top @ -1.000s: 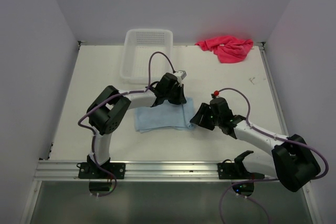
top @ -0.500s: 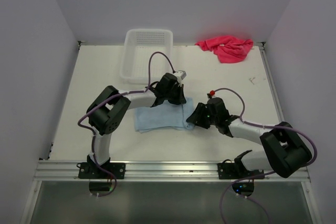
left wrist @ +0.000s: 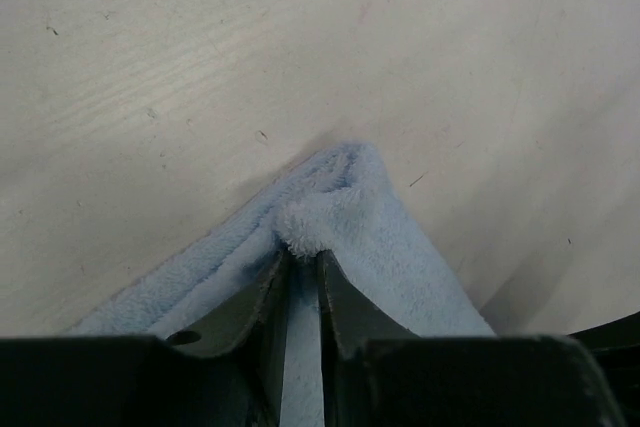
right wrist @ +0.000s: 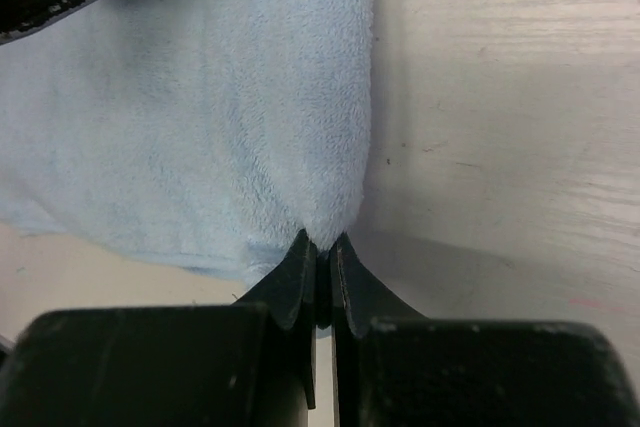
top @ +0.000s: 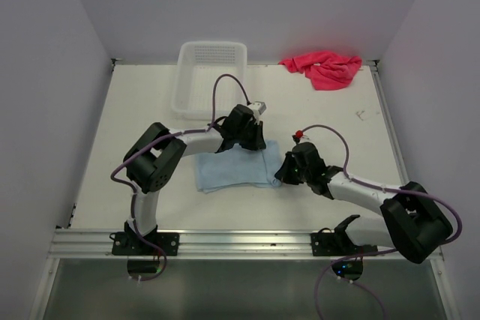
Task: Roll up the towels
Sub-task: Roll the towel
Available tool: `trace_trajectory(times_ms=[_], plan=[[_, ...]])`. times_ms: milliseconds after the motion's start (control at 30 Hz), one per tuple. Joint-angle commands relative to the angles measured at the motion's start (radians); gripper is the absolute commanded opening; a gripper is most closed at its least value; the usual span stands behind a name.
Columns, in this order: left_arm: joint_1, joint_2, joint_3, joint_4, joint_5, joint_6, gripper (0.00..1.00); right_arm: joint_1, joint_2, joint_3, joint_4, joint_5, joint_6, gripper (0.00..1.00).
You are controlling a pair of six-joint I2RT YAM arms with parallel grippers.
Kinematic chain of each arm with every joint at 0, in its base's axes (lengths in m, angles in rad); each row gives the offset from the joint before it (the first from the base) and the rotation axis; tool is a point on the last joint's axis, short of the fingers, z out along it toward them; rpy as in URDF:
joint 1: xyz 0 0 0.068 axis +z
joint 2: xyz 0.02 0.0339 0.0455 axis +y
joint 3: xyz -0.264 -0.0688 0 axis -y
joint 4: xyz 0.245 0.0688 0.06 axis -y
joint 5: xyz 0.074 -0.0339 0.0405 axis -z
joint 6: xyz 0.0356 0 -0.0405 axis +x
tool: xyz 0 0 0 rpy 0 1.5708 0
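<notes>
The light blue towel (top: 232, 170) lies flat mid-table. My left gripper (top: 256, 142) is at its far right corner. In the left wrist view the jaws stand a little apart, and the towel's (left wrist: 350, 217) corner tuft lies loose between the fingertips of the left gripper (left wrist: 303, 250). My right gripper (top: 280, 173) is at the towel's near right corner. In the right wrist view the right gripper (right wrist: 318, 245) is shut on the blue towel's (right wrist: 220, 117) edge. The pink-red towel (top: 324, 67) lies crumpled at the back right, away from both grippers.
A white mesh basket (top: 184, 84) stands at the back of the table, just behind the left arm. Walls close off the left, back and right sides. Bare tabletop (top: 337, 125) lies between the right arm and the pink-red towel.
My right gripper came down at the blue towel's near right corner and shut on it. My left gripper's jaws parted slightly at the far corner.
</notes>
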Motion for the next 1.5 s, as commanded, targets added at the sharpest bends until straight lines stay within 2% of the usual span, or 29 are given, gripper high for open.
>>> trace_trajectory(times_ms=[0, 267, 400, 867, 1100, 1200, 1333, 1467], plan=[[0.011, -0.035, 0.041, -0.041, -0.053, 0.04, 0.22, 0.008, -0.036, 0.028, -0.171, 0.126, -0.092, 0.0], [0.011, -0.049, 0.047, -0.045, -0.056, 0.042, 0.38, 0.059, -0.054, 0.05, -0.252, 0.238, -0.116, 0.0], [0.011, -0.056, 0.058, -0.071, -0.067, 0.051, 0.38, 0.16, -0.042, 0.1, -0.326, 0.392, -0.118, 0.0], [0.011, -0.119, 0.062, -0.075, -0.022, 0.033, 0.39, 0.329, 0.081, 0.231, -0.455, 0.655, -0.081, 0.0], [0.013, -0.148, 0.105, -0.119, 0.056, -0.019, 0.42, 0.352, 0.104, 0.246, -0.458, 0.661, -0.073, 0.0], [0.013, -0.113, 0.163, -0.173, 0.091, -0.047, 0.45, 0.352, 0.1, 0.241, -0.443, 0.644, -0.064, 0.0], [0.009, -0.066, 0.176, -0.164, 0.162, -0.098, 0.46, 0.352, 0.105, 0.237, -0.424, 0.617, -0.053, 0.0], [-0.007, -0.043, 0.186, -0.167, 0.17, -0.09, 0.47, 0.352, 0.111, 0.231, -0.403, 0.6, -0.046, 0.0]])
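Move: The right hand already pinches the near end of the blue towel's folded right edge; the middle of that edge lies about 6 cm ahead and 2 cm left of it, the towel's middle some 5 cm ahead and 13 cm left. The left hand is at the fold's far end: the edge's middle lies roughly 5 cm back and 3 cm right, about 1 cm below. From it, the white basket is some 25 cm ahead, 17 cm left; the red towel 28 cm ahead, 22 cm right. Keeping its pinch on the near end of the fold, the right hand drags it a little over 2 cm right and 1.5 cm back while tilting some 35 degrees, so its left-slanting fingers come to point steeply down. The left fingers, already loosening, open further, linger low at the fold, then lift off about 8 cm, edging right late in the rise. ##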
